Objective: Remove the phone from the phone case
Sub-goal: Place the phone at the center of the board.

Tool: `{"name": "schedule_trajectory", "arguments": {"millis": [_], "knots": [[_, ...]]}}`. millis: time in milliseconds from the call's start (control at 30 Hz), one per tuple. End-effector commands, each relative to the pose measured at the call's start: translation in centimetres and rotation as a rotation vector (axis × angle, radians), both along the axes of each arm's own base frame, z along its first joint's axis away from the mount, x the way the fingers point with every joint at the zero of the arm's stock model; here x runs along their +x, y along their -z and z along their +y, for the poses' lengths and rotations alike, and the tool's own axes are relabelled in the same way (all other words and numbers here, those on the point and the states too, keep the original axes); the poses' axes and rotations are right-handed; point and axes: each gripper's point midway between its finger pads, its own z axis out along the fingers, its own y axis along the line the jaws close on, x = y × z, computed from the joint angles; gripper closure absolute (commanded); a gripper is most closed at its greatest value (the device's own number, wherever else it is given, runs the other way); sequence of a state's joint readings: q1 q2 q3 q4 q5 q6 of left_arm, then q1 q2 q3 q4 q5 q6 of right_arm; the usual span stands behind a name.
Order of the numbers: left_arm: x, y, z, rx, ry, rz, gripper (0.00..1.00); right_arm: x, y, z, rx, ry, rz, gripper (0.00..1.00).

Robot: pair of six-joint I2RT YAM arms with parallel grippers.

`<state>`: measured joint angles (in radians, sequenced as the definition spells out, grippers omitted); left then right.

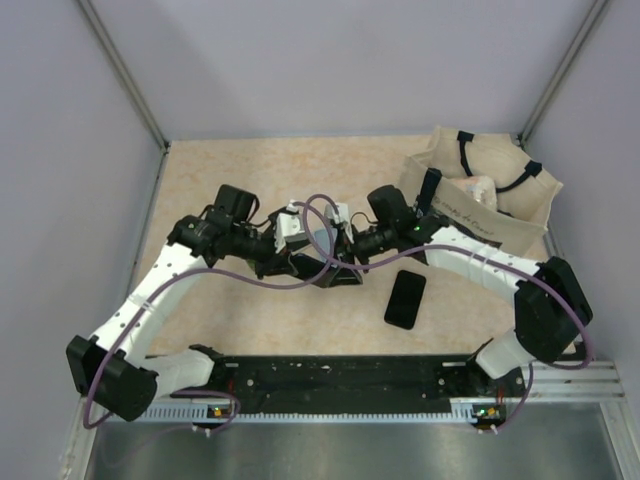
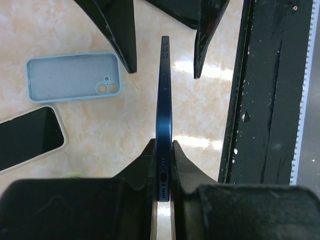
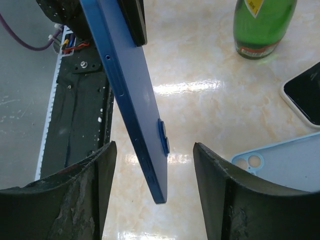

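Observation:
The dark blue phone (image 2: 163, 100) is bare and hangs above the table, held edge-on. My left gripper (image 2: 164, 146) is shut on its bottom end, the end with the charging port. The phone's camera end (image 3: 150, 150) reaches between the fingers of my right gripper (image 3: 155, 150), which stands open and touches it on neither side. The empty light blue phone case (image 2: 75, 77) lies flat on the table, inside facing up, and its corner shows in the right wrist view (image 3: 290, 165). In the top view both grippers meet mid-table, left (image 1: 300, 262) and right (image 1: 345, 250).
A second phone in a cream case (image 1: 405, 298) lies screen-up beside the blue case (image 2: 30, 137). A green bottle (image 3: 262, 25) stands on the table beyond. A beige tote bag (image 1: 480, 200) sits at the back right. The black mounting rail (image 1: 340, 375) runs along the near edge.

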<state>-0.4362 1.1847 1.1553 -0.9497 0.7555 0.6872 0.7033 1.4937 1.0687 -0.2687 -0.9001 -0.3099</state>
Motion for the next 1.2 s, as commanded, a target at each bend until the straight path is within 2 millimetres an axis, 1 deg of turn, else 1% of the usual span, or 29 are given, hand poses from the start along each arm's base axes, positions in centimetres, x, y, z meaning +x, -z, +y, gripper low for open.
{"name": "schedule_trajectory", "arguments": {"millis": [0,67,200,267,300,367,433,467,500,533,567,600,633,667,733,767,833,933,1067,1100,1167], "knots": [[0.2,-2.9,-1.5,-0.135,0.014,-0.063,1.00,0.0,-2.7,2.6,0.089,-0.062,-0.048,0.40],[0.1,-2.8,-1.6,-0.145,0.020,-0.056,1.00,-0.2,-2.5,3.0,0.092,-0.075,-0.010,0.44],[0.5,-2.4,-1.8,-0.152,0.007,-0.059,1.00,-0.2,-2.8,3.7,0.109,-0.095,0.023,0.58],[0.6,-2.1,-1.9,-0.155,0.002,-0.056,1.00,-0.4,-2.7,3.9,0.111,-0.100,0.040,0.71],[0.6,-2.0,-1.9,-0.156,-0.001,-0.057,1.00,-0.4,-2.7,3.9,0.112,-0.104,0.048,0.79],[0.8,-1.9,-1.9,-0.157,-0.012,-0.059,1.00,-0.7,-2.6,3.9,0.113,-0.115,0.068,0.99],[1.1,-1.8,-1.8,-0.151,-0.033,-0.058,1.00,-0.8,-2.4,3.9,0.110,-0.108,0.083,1.00],[1.4,-1.8,-1.7,-0.143,-0.048,-0.064,0.98,-0.9,-2.2,3.7,0.108,-0.105,0.092,1.00],[1.6,-1.9,-1.5,-0.139,-0.061,-0.071,0.87,-0.9,-2.2,3.7,0.109,-0.099,0.096,1.00],[1.8,-1.9,-1.2,-0.133,-0.077,-0.076,0.68,-0.9,-2.0,3.6,0.105,-0.087,0.103,1.00],[2.0,-2.1,-0.8,-0.128,-0.097,-0.089,0.52,-0.8,-1.9,3.7,0.109,-0.075,0.113,1.00],[2.2,-2.4,-0.4,-0.129,-0.116,-0.104,0.40,-0.6,-1.8,3.7,0.111,-0.051,0.139,1.00],[2.5,-2.6,0.1,-0.127,-0.139,-0.124,0.34,-0.5,-1.6,3.7,0.113,-0.032,0.163,1.00],[2.6,-2.9,0.6,-0.128,-0.154,-0.141,0.26,-0.3,-1.5,3.8,0.126,-0.022,0.165,1.00],[3.0,-3.3,1.9,-0.111,-0.198,-0.165,0.13,-0.1,-0.9,4.0,0.121,0.025,0.223,1.00],[3.1,-3.5,2.6,-0.098,-0.215,-0.175,0.04,0.1,-0.5,4.2,0.124,0.042,0.245,1.00],[3.4,-3.9,3.7,-0.082,-0.252,-0.191,0.01,0.4,0.5,4.4,0.119,0.083,0.284,1.00],[4.2,-4.7,5.4,-0.061,-0.328,-0.229,0.01,1.2,1.7,5.0,0.132,0.143,0.345,1.00],[6.7,-6.5,7.3,-0.039,-0.490,-0.295,0.01,2.4,3.9,5.9,0.129,0.233,0.457,1.00],[7.1,-7.1,7.6,-0.044,-0.523,-0.305,0.01,2.6,4.9,6.2,0.119,0.253,0.490,1.00],[7.4,-8.3,7.7,-0.063,-0.554,-0.323,0.01,3.0,6.1,6.7,0.113,0.282,0.538,1.00]]}}
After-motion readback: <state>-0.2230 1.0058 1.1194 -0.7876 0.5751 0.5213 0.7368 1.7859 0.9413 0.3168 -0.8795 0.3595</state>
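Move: The left hand still holds the upright phone by its left end, its middle about 5 cm right of that hand and 2 cm below. From the open right hand, the phone's middle is some 6 cm left and 2 cm up. The blue case lies straight ahead of the right hand, about 7 cm out and 14 below; the white-rimmed phone is 9 ahead and 12 left, equally low. The bottle stands 9 cm left of the left hand, 1 ahead, 12 lower. Leftward about 3 cm, the right hand slides its open fingers farther over the phone's free end and pinches it. Only then does the left hand open wide, let go and back off left and forward towards the bottle side, rising 4 cm and turning counter-clockwise. The right hand then lowers the phone about 7 cm, rolling its forward side down some 30 degrees. ##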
